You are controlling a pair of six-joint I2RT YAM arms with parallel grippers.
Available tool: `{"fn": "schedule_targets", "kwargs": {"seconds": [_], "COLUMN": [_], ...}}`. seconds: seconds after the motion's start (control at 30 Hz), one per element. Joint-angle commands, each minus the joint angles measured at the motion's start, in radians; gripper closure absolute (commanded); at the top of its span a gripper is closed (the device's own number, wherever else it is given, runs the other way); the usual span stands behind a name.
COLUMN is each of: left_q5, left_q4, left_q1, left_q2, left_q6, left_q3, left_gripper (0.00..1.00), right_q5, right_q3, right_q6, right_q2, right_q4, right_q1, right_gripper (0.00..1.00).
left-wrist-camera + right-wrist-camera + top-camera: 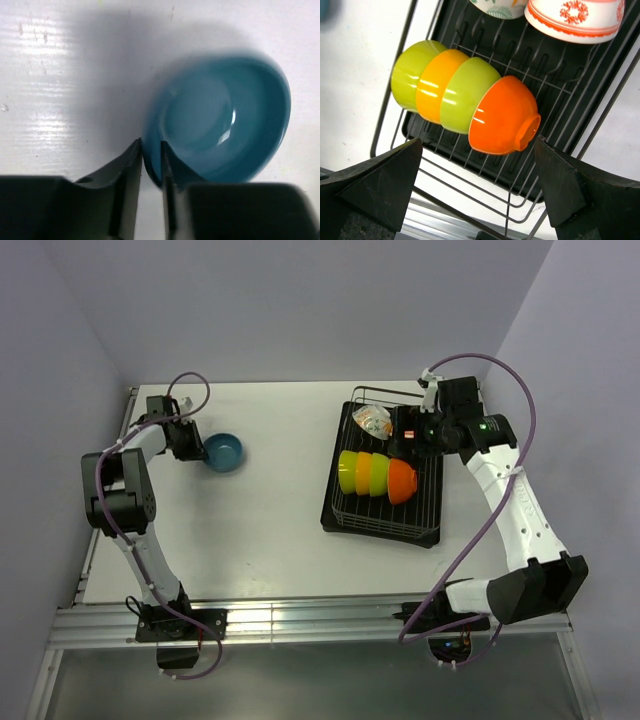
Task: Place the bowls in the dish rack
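A blue bowl [224,452] stands upright on the white table at the far left, well apart from the rack. My left gripper [196,447] is shut on its near rim [150,160], one finger inside the blue bowl [220,120] and one outside. The black wire dish rack [432,502] holds a nested row on edge: a lime green bowl [412,75], an orange bowl [437,85], a second lime green bowl [467,95] and a salmon-red bowl [505,117]. A cream-white bowl [373,420] sits at the rack's far end. My right gripper [477,141] hangs open and empty above the rack.
A white bowl with a red pattern [575,17] lies beside the cream one in the rack. The rack's raised wire rim [390,95] runs around the bowls. Purple-grey walls close in the table on three sides.
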State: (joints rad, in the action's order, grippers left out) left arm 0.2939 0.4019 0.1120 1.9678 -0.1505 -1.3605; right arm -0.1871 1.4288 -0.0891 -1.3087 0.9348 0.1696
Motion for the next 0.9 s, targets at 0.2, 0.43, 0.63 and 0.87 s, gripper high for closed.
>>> {"fn": "schedule_targets", "kwargs": {"seconds": [0.2, 0.43, 0.63, 0.87], "left_q5": [0.357, 0.534, 0.525, 0.522], "left_q4": [-0.110, -0.305, -0.452, -0.587], "left_q1": [-0.002, -0.066, -0.152, -0.279], "left_q2": [-0.226, -0.460, -0.553, -0.577], "left_q6": [-0.127, -0.333, -0.464, -0.580], "left_q3": [0.049, 0.129, 0.144, 0.166], "left_gripper": [1.00, 1.00, 1.00, 1.00], "right_q5": [-0.142, -0.356, -0.442, -0.471], "right_q3": [-0.059, -0.057, -0.110, -0.033], "right_q6": [-0.029, -0.138, -0.293, -0.449], "right_q2": [0.134, 0.157, 0.169, 0.071], "right_q4": [-0.221, -0.376, -0.593, -0.738], "right_q1": [-0.007, -0.005, 0.016, 0.154], "right_gripper": [0.00, 0.00, 0.00, 0.00]}}
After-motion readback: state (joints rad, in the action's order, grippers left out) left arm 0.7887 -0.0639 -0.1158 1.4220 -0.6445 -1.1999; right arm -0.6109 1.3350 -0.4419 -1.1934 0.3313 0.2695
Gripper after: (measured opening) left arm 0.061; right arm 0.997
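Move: The blue bowl's middle lies about 5 cm right of the left hand and 2 cm below it, its near-left rim standing between the closing fingertips. The dish rack is centred some 50 cm to that hand's right and 3 cm back. From the right hand the blue bowl is about 47 cm left, 13 cm ahead and 22 cm down; the orange bowl sits 5 cm ahead and 17 cm below, the patterned bowl 20 cm ahead and 5 cm left. The blue bowl's left rim is pinched as the left fingers finish closing; the left hand then lifts it nearly 30 cm, carrying it some 18 cm right towards the rack side and a little back, fingers swinging from down to rightward. The right hand, still wide open, rises and goes left towards the bowl, its fingers turning up to point left. ##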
